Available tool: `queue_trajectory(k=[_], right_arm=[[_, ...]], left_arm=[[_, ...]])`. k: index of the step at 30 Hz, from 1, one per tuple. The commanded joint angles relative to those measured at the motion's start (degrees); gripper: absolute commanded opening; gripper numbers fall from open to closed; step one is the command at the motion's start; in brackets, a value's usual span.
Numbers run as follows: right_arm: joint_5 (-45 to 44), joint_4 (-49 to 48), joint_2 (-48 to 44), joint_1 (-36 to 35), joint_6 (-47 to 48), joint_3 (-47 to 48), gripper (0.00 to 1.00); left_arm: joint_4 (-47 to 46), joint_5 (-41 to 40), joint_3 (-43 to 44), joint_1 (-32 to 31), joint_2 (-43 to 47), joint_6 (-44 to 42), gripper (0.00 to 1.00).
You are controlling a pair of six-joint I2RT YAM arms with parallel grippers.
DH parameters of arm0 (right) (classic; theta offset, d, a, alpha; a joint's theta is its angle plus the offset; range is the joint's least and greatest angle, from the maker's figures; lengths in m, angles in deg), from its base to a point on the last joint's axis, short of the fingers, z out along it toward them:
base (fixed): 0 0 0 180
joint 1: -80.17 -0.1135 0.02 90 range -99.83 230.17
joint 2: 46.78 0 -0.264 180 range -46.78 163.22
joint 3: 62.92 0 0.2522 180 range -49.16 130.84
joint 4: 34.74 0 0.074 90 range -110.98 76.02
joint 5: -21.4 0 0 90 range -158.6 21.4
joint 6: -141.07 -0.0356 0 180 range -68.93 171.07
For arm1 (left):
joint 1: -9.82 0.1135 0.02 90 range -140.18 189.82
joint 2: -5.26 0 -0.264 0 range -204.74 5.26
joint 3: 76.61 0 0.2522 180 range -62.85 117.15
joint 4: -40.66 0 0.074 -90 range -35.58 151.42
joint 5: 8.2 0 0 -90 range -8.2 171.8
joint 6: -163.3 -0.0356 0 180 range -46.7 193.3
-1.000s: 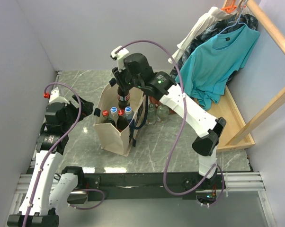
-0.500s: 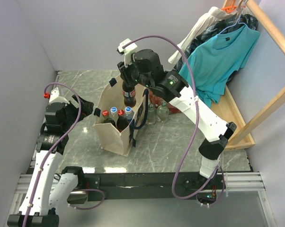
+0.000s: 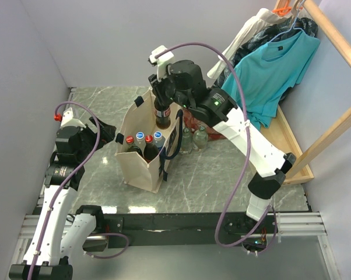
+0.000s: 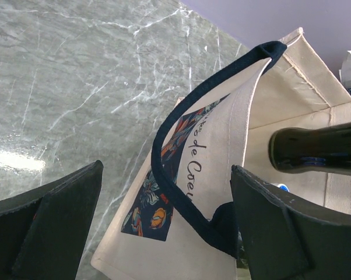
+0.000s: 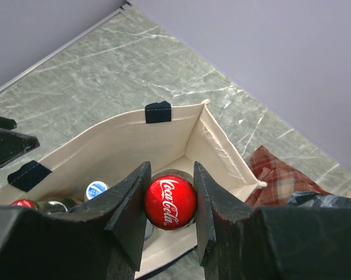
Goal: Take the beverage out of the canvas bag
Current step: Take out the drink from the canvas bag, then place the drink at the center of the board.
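The beige canvas bag (image 3: 141,157) with navy handles stands in the middle of the marble table, its printed side (image 4: 181,175) facing my left gripper. My right gripper (image 3: 160,105) is shut on the red Coca-Cola cap (image 5: 170,202) of a dark glass beverage bottle (image 3: 162,115), which hangs upright in the bag's far end, its base (image 4: 315,149) still below the rim. Several capped bottles (image 3: 143,140) still stand inside the bag. My left gripper (image 4: 164,227) stays open just left of the bag (image 4: 222,192), its fingers both outside the printed wall, touching nothing.
Two clear bottles (image 3: 193,139) stand on the table right of the bag, beside a red plaid cloth (image 5: 283,175). A teal shirt (image 3: 269,76) and other garments hang on a wooden rack (image 3: 333,134) at the right. Grey walls close the left and back.
My right gripper has lifted the dark bottle partly out of the bag and shifted it slightly right. The left arm has not moved.
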Motion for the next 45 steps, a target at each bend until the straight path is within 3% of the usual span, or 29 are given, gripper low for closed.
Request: queue_trajectory(k=[1,26,38,45], right_arm=[[-2.90,-12.49,-9.53,-0.59,1.67,0.65,0.00],[-9.84,-14.34,-18.23,-0.59,3.69,-4.28,0.00],[-12.66,-15.48,-23.68,-0.68,3.69,-10.61,0.00],[-15.03,-17.59,-29.31,-0.59,1.41,-21.32,0.00]], left_arm=[[-1.66,0.53,0.46,0.21,0.30,0.36,0.96],[-3.24,2.11,-0.16,0.21,-0.41,1.59,0.96],[-3.59,2.20,-0.33,0.21,-0.58,1.85,0.96],[-4.12,2.73,-0.60,0.21,-1.02,2.12,0.96]])
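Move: My right hand holds the cola bottle by its red cap, over the canvas bag, whose middle is roughly 5 cm to my left, nearly level with me and some 28 cm down. The two glass bottles stand on the table about 13 cm to my right, 3 cm ahead and 34 cm below; the plaid cloth lies about 15 cm ahead and 20 cm right, 41 cm down. From my left hand the glass bottles are some 9 cm ahead, 31 cm right and 17 cm lower. Keeping my pinch on the cola cap, I lift the bottle with my right hand while swinging it right and a little back, then carry it on sideways past the bag's right wall, about 11 cm right in all. I rise some 7 cm and sink a couple again at the end, the hand turning about 10 degrees clockwise and its fingers tipping up by about as much. ##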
